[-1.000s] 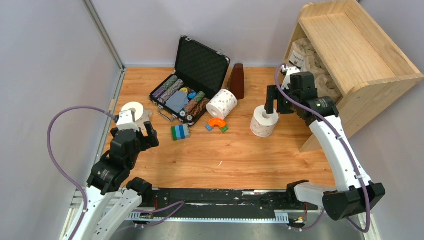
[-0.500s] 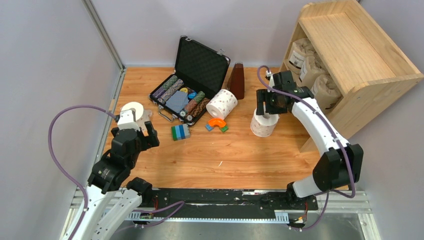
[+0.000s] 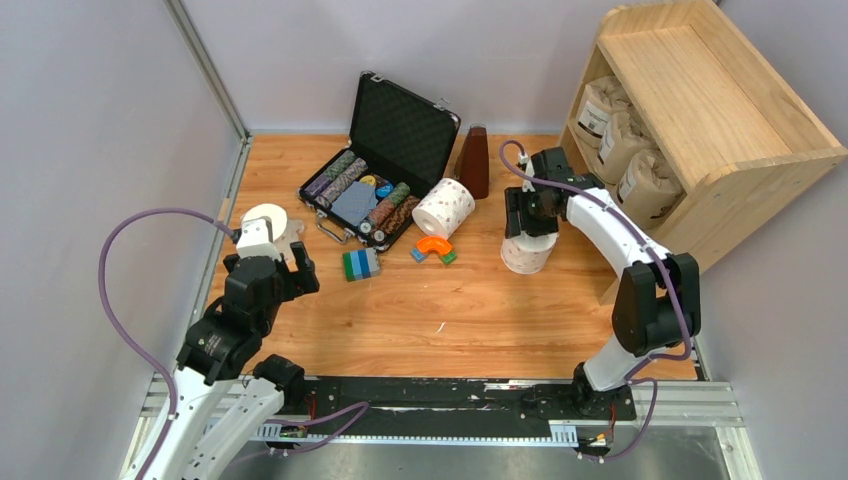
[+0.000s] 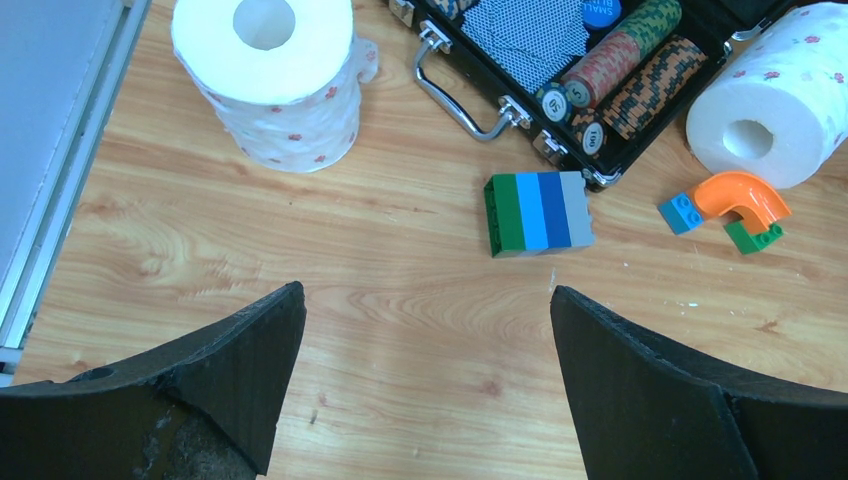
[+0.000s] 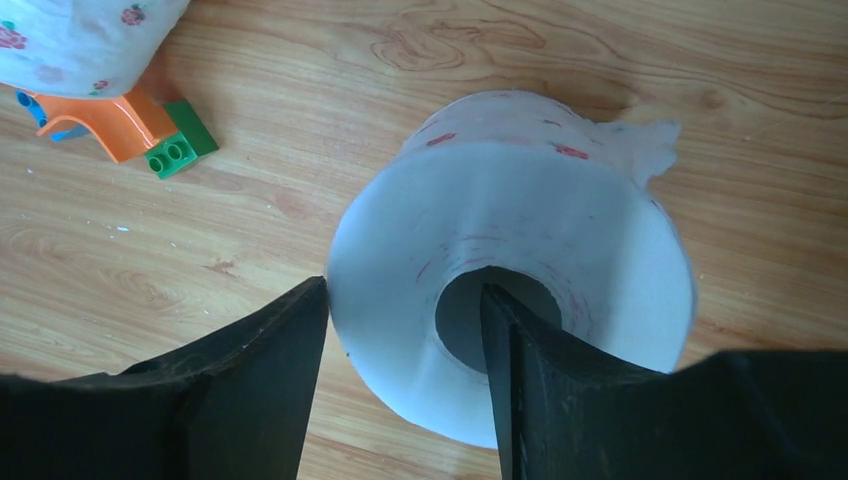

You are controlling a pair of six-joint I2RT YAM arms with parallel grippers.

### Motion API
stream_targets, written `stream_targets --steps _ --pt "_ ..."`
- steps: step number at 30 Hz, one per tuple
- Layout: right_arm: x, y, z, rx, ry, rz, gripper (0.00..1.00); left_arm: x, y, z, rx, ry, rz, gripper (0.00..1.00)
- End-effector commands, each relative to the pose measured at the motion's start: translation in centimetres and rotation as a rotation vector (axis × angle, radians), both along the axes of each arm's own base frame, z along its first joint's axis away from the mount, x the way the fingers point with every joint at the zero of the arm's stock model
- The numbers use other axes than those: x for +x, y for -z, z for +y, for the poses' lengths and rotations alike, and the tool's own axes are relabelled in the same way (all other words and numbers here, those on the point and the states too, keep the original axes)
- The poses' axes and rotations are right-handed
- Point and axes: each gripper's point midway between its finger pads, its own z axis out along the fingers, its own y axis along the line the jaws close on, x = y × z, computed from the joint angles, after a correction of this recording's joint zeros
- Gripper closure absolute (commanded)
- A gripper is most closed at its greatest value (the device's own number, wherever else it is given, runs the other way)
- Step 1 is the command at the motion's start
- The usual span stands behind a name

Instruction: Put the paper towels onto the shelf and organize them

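A white red-dotted paper towel roll (image 3: 527, 255) stands upright on the table; it also fills the right wrist view (image 5: 540, 200). My right gripper (image 3: 528, 230) (image 5: 405, 290) is open and straddles its wall, with one finger outside and one in the hollow core. A second dotted roll (image 3: 444, 207) (image 4: 775, 95) lies on its side by the case. A third dotted roll (image 3: 262, 217) (image 4: 270, 80) stands at the far left. My left gripper (image 3: 275, 250) (image 4: 428, 300) is open and empty, just short of it. Three tan wrapped rolls (image 3: 622, 137) sit on the inner level of the wooden shelf (image 3: 700, 80).
An open black case of poker chips (image 3: 385, 150) and a dark brown metronome (image 3: 474, 160) stand at the back. A striped brick block (image 3: 361, 264) (image 4: 538, 212) and an orange curved brick piece (image 3: 433, 247) (image 5: 115, 120) lie mid-table.
My right arm has swung left from the shelf opening and come down onto the standing dotted roll, one finger entering its core. The left arm has not moved.
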Motion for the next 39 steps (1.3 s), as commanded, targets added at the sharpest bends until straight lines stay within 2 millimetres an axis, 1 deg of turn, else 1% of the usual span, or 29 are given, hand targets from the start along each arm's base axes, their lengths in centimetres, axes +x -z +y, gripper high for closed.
stream_targets --steps 1,4,5,8,12,15,18,20,24,30,34,36,39 --pt "0.7 1.0 0.9 0.017 -0.030 -0.015 0.43 0.5 -0.5 0.1 0.001 -0.010 -0.020 0.00" --pt "0.5 1.6 0.9 -0.009 -0.031 -0.004 0.49 0.5 -0.5 0.1 0.000 -0.010 -0.020 0.00" --pt "0.4 1.5 0.8 -0.020 -0.030 -0.005 0.54 0.5 -0.5 0.1 0.001 -0.011 -0.020 0.00" --pt "0.3 0.7 0.8 -0.050 -0.030 -0.020 0.65 0.5 -0.4 0.1 0.002 -0.011 -0.018 0.00" --pt "0.1 -1.8 1.1 -0.068 -0.046 -0.058 0.78 0.5 -0.3 0.1 0.004 -0.009 -0.014 0.00" --pt "0.3 -4.5 1.4 -0.076 -0.050 -0.107 0.81 0.5 -0.3 0.0 0.005 -0.007 -0.011 0.00" --pt "0.6 -8.6 1.9 -0.069 -0.056 -0.191 0.82 0.6 -0.2 -0.1 0.006 -0.003 -0.005 0.00" --pt "0.9 -11.4 1.8 -0.084 -0.050 -0.258 0.82 0.7 -0.1 -0.2 0.008 0.000 -0.001 0.00" --pt "1.4 -17.8 2.0 -0.062 -0.058 -0.417 0.81 0.8 0.1 -0.4 0.011 0.011 0.012 0.00" --pt "2.2 -27.7 0.5 -0.085 -0.025 -0.657 0.79 1.0 0.4 -0.7 0.016 0.021 0.028 0.00" --pt "2.1 -34.3 -0.3 -0.072 -0.001 -0.832 0.79 1.0 0.5 -0.8 0.017 0.025 0.033 0.00" --pt "1.9 -37.4 -0.9 -0.073 0.021 -0.924 0.78 1.1 0.6 -0.8 0.018 0.029 0.036 0.00" --pt "1.7 -41.2 -2.3 -0.105 0.074 -1.051 0.78 1.1 0.7 -0.9 0.019 0.032 0.040 0.00"
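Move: The standing floral paper towel roll is right under the right gripper, its middle about 3 cm to the right, 1 cm ahead and 5 cm below. The lying floral roll is some 9 cm ahead and 13 cm left, the orange toy bridge about 2 cm ahead and 15 cm left. The nearest wrapped roll on the shelf is roughly 6 cm ahead, 20 cm right and 5 cm higher. From the left hand the standing roll is about 52 cm right, 13 cm ahead and 15 cm below. Ease the right gripper down another 1.5 cm, one finger in the roll's core and the other outside its left wall, and close to pinch that wall. Then lift the roll swiftly, some 35 cm nearly straight up in front of the shelf's open side, tilting the fingers up and outward by about 45 degrees while keeping the grip. ##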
